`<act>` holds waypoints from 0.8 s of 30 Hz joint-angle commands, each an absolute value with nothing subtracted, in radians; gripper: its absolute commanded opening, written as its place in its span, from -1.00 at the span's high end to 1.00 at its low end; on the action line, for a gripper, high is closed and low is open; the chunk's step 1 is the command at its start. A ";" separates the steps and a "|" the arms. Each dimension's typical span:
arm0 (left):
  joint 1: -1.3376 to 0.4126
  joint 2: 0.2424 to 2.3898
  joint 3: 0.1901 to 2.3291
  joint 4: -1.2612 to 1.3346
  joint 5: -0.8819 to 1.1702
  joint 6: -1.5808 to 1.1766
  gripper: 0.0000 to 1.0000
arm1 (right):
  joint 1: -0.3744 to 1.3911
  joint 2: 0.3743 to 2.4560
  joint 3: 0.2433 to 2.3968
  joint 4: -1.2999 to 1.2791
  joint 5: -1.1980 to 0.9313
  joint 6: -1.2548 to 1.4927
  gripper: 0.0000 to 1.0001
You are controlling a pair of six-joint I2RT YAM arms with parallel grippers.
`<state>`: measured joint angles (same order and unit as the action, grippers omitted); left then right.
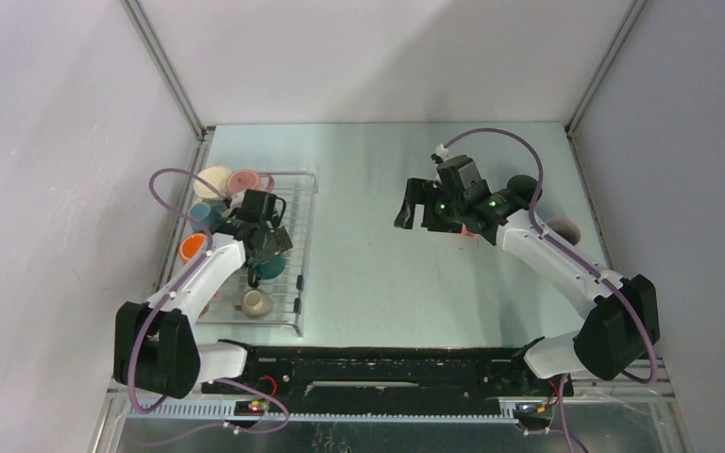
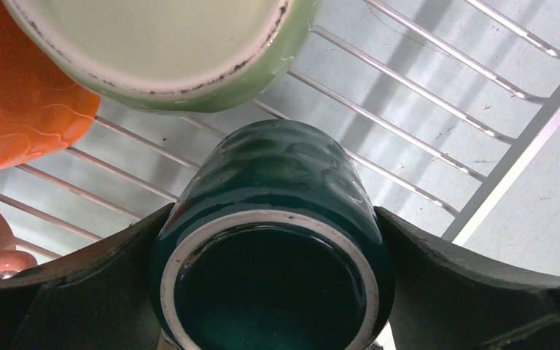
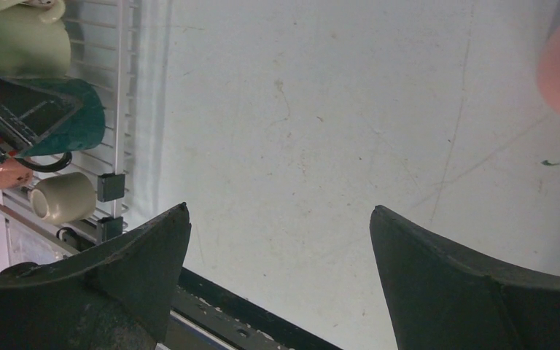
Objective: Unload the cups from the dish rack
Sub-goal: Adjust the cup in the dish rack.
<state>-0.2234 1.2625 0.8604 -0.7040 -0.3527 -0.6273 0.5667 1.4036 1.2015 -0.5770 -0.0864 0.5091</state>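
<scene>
The dish rack (image 1: pixel 304 185) lies at the left of the table, with cups in it: cream (image 1: pixel 212 179), pink (image 1: pixel 244 179), blue (image 1: pixel 203 212), orange (image 1: pixel 191 248) and a small cream one (image 1: pixel 255 302). My left gripper (image 2: pixel 273 292) reaches into the rack. Its fingers press both sides of a dark teal cup (image 2: pixel 277 175) that lies on its side with the base towards the camera. Pale green (image 2: pixel 189 80) and orange (image 2: pixel 14 117) cups sit just beyond it. My right gripper (image 3: pixel 278 219) hangs open and empty over bare table at mid right.
A dark cup (image 1: pixel 521 187) and a pink cup (image 1: pixel 562 228) stand on the table at the right, behind the right arm. The rack's right rim (image 3: pixel 124 109) shows at the left of the right wrist view. The black base rail (image 1: pixel 387 363) runs along the near edge.
</scene>
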 commanded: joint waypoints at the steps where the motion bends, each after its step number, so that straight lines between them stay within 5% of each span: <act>1: -0.232 1.248 0.932 -0.682 -0.333 -0.595 0.24 | 0.586 1.414 1.210 -0.508 -0.116 0.537 -0.99; 24: -0.238 1.284 1.023 -0.715 -0.304 -0.545 0.44 | 0.652 1.539 1.225 -0.331 -0.288 0.623 -0.99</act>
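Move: The teal mug already sits between the left gripper's pads, roughly at the hand point and perhaps 1 cm below it. From this hand the pale green mug is about 7 cm ahead and 7 cm left, the orange mug roughly 16 cm left and 1 cm ahead, and the beige cup some 10 cm back and 3 cm left. From the right hand the teal mug lies about 37 cm left, 5 cm back and 10 cm below. Keep the left gripper's fingers astride the teal mug and ease it a centimetre right, then raise it about 2 cm while drawing a little forward, barely turning the wrist. Meanwhile swing the open, empty right gripper some 6.5 cm left towards the rack and the teal mug, staying nearly level and rolling its left side up about 10 degrees. ##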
